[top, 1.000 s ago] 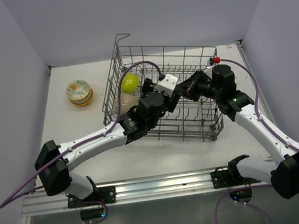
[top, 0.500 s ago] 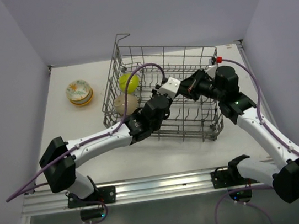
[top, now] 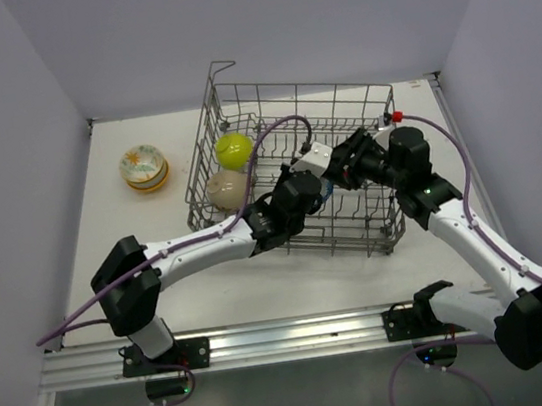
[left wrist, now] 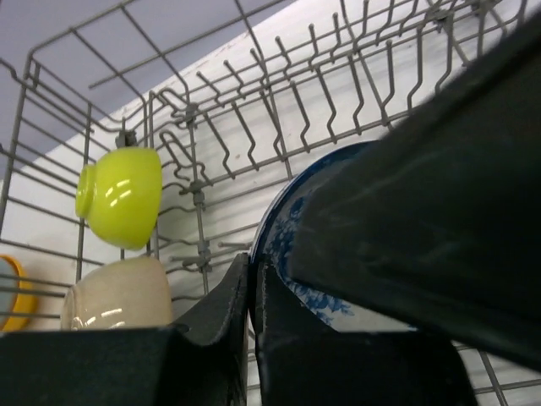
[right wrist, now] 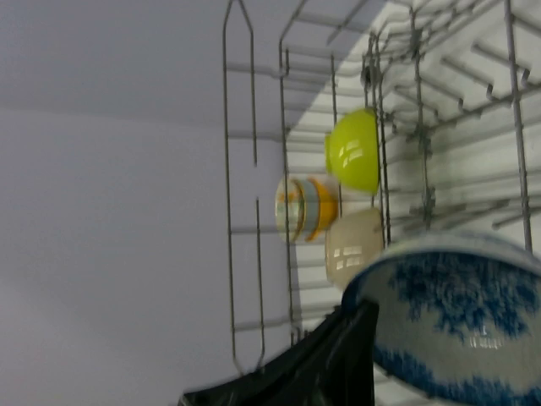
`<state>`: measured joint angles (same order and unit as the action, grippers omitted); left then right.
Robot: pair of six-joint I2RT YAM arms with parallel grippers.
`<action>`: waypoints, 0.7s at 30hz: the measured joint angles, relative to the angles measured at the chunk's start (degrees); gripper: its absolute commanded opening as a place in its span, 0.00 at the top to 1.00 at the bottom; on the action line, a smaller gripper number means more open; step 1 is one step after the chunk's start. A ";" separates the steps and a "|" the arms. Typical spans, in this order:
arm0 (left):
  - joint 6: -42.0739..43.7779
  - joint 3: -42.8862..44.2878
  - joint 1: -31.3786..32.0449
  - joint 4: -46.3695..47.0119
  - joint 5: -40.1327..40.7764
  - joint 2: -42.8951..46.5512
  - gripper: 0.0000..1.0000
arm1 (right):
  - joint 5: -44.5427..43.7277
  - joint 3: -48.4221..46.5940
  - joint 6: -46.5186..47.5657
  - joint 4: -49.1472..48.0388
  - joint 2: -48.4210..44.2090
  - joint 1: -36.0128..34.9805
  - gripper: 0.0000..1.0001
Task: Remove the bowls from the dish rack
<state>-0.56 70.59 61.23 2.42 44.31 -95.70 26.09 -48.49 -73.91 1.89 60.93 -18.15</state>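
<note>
The blue-patterned white bowl (left wrist: 292, 224) hangs inside the dish rack (top: 297, 89), between my two grippers. My left gripper (left wrist: 253, 283) is shut on its rim, one finger on each side of the thin edge. In the right wrist view the same bowl (right wrist: 456, 313) fills the lower right, its rim against the one black finger (right wrist: 347, 347) that shows; the other finger is out of frame. From above, the left gripper (top: 324, 183) and right gripper (top: 339, 165) meet mid-rack and hide the bowl. A lime bowl (top: 233, 149) and a beige bowl (top: 227, 189) rest at the rack's left end.
A stack of bowls (top: 144, 167), floral on top and orange-yellow below, stands on the table left of the rack. Upright tines (left wrist: 287, 110) and side wires (right wrist: 290, 211) stand clear of both grippers. Walls enclose the table on three sides.
My left arm has reached further down and its jaws have closed on the blue-patterned bowl's rim. The right arm has shifted slightly.
</note>
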 measured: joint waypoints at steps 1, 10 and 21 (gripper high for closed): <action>-0.04 0.07 -0.11 -0.31 0.83 -0.66 1.00 | -0.55 0.15 0.28 0.11 0.00 -0.15 0.54; -6.84 0.81 -9.33 -4.35 -5.29 -0.74 1.00 | -1.05 4.55 0.55 1.27 -0.74 0.15 0.43; -16.48 5.38 -18.75 -14.36 -22.03 1.57 1.00 | -7.50 5.22 7.58 9.22 -13.38 2.36 0.32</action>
<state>-17.04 75.96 42.48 -11.94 22.28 -94.13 18.59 -43.27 -66.32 11.11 47.55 -15.79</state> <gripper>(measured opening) 0.029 0.670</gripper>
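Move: The left hand has the blue-flowered bowl by its rim; the stack of unloaded bowls it goes to stands about 33 cm to its left, 13 cm farther out and 17 cm lower. Down in the rack on the way, the lime bowl lies some 12 cm left and 11 ahead, the beige bowl 14 left and 4 ahead, both about 14 cm below. From the right hand the stack is roughly 40 cm left, 16 ahead and 24 down. Keeping its pinch on the blue bowl's rim, the left hand carries the bowl left and forward about 9 cm over the rack towards the stack, nearly level, its wrist tipping down and its left side rolling down some 15 degrees each. The right hand, already partly open, spreads its fingers wider, dips about 4 cm, then backs off to the right and back while rising again. ##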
